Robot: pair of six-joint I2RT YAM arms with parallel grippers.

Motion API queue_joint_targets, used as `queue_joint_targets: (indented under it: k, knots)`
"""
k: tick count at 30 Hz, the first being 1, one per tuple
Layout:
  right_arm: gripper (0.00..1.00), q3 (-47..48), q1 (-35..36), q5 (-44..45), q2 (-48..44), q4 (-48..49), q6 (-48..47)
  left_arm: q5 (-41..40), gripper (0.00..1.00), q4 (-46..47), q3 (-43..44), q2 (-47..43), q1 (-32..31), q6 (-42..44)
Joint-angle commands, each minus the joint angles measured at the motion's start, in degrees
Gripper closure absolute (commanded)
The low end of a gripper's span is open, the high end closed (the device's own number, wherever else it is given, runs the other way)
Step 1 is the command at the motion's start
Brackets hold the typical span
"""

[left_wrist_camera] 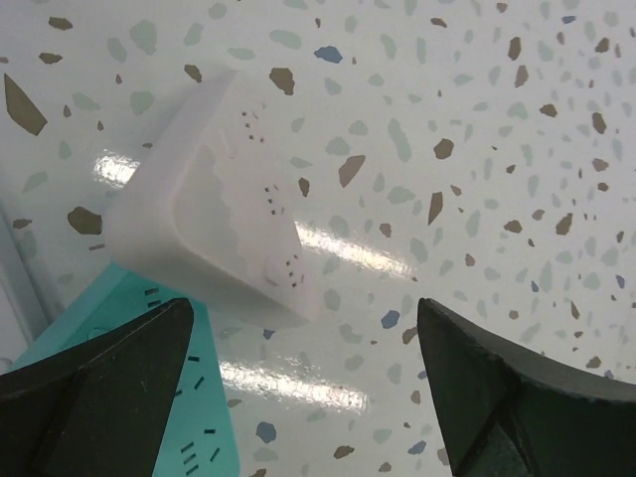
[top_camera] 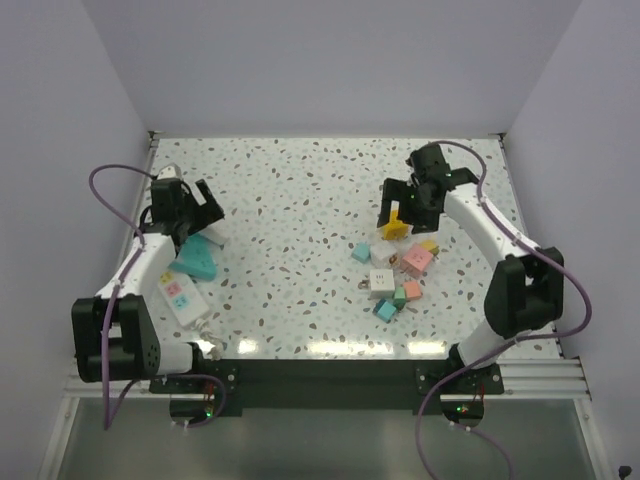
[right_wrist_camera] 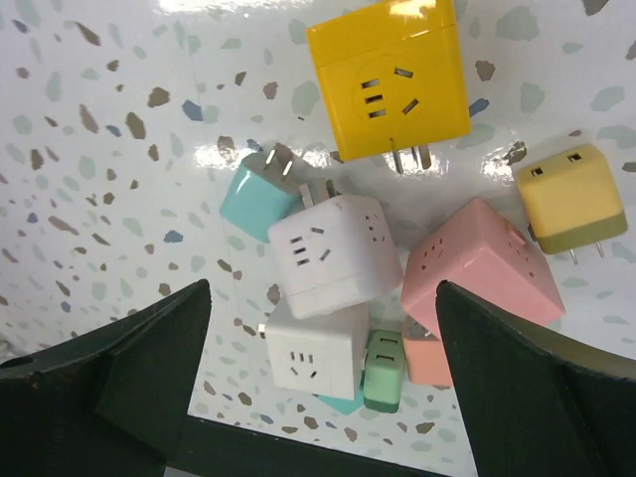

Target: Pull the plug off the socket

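A white triangular socket block (left_wrist_camera: 224, 204) lies flat on the speckled table, and a teal triangular block (left_wrist_camera: 129, 383) sits by its near corner. From above the teal block (top_camera: 197, 258) shows at the left. My left gripper (left_wrist_camera: 303, 388) hangs open just above them with nothing held between its fingers; from above, the left gripper (top_camera: 207, 208) is beyond the teal block. My right gripper (right_wrist_camera: 320, 333) is open over a heap of plugs and cube sockets, holding nothing. From above, the right gripper (top_camera: 398, 213) is over a yellow cube (top_camera: 397, 228).
The heap holds a yellow cube (right_wrist_camera: 388, 79), two white cubes (right_wrist_camera: 333, 253) (right_wrist_camera: 313, 353), a pink cube (right_wrist_camera: 482, 263), a teal plug (right_wrist_camera: 258, 194), a green plug (right_wrist_camera: 383, 370) and a yellow plug (right_wrist_camera: 571, 199). A white power strip (top_camera: 180, 295) lies near the left arm. Walls enclose the table (top_camera: 300, 190).
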Motion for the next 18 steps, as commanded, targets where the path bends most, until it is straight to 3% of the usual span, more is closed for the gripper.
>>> queue_joint_targets:
  k: [1, 10, 18]
  knots:
    - [0.01, 1.2, -0.2, 1.8, -8.1, 0.1, -1.2, 4.2, 0.00, -3.3, 2.6, -5.3, 0.3, 1.4]
    - [0.01, -2.6, -0.2, 4.2, -24.2, 2.7, -2.5, 19.2, 0.00, -5.0, 2.4, -16.5, 0.3, 0.5]
    - [0.01, -10.6, -0.1, 5.1, -41.9, 3.5, 0.1, 22.9, 0.00, -4.8, -3.0, -27.7, 0.2, 0.7]
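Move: Both hands hover empty over things already set down. The white tapered socket is about 4 cm ahead of the left hand and 6 cm below; the teal block is 2 cm back and 4 cm left, the white strip some 12 cm back and 4 cm left. The white plug lies 5 cm below the right hand and 1 cm ahead and left. The yellow cube is 9 cm ahead and 2 cm right, the pink cube 7 cm right and 1 cm back. With nothing between their wide-open fingers, both hands climb clear of the pieces and draw back to the right. The right hand rises fastest, about 15 cm up from the white plug, drifting back more in the later part, its fingers tipping up some 30 degrees to point farther forward. The left rises about 12 cm off the tapered socket, going right and back by half that, tilting up and turning clockwise. ##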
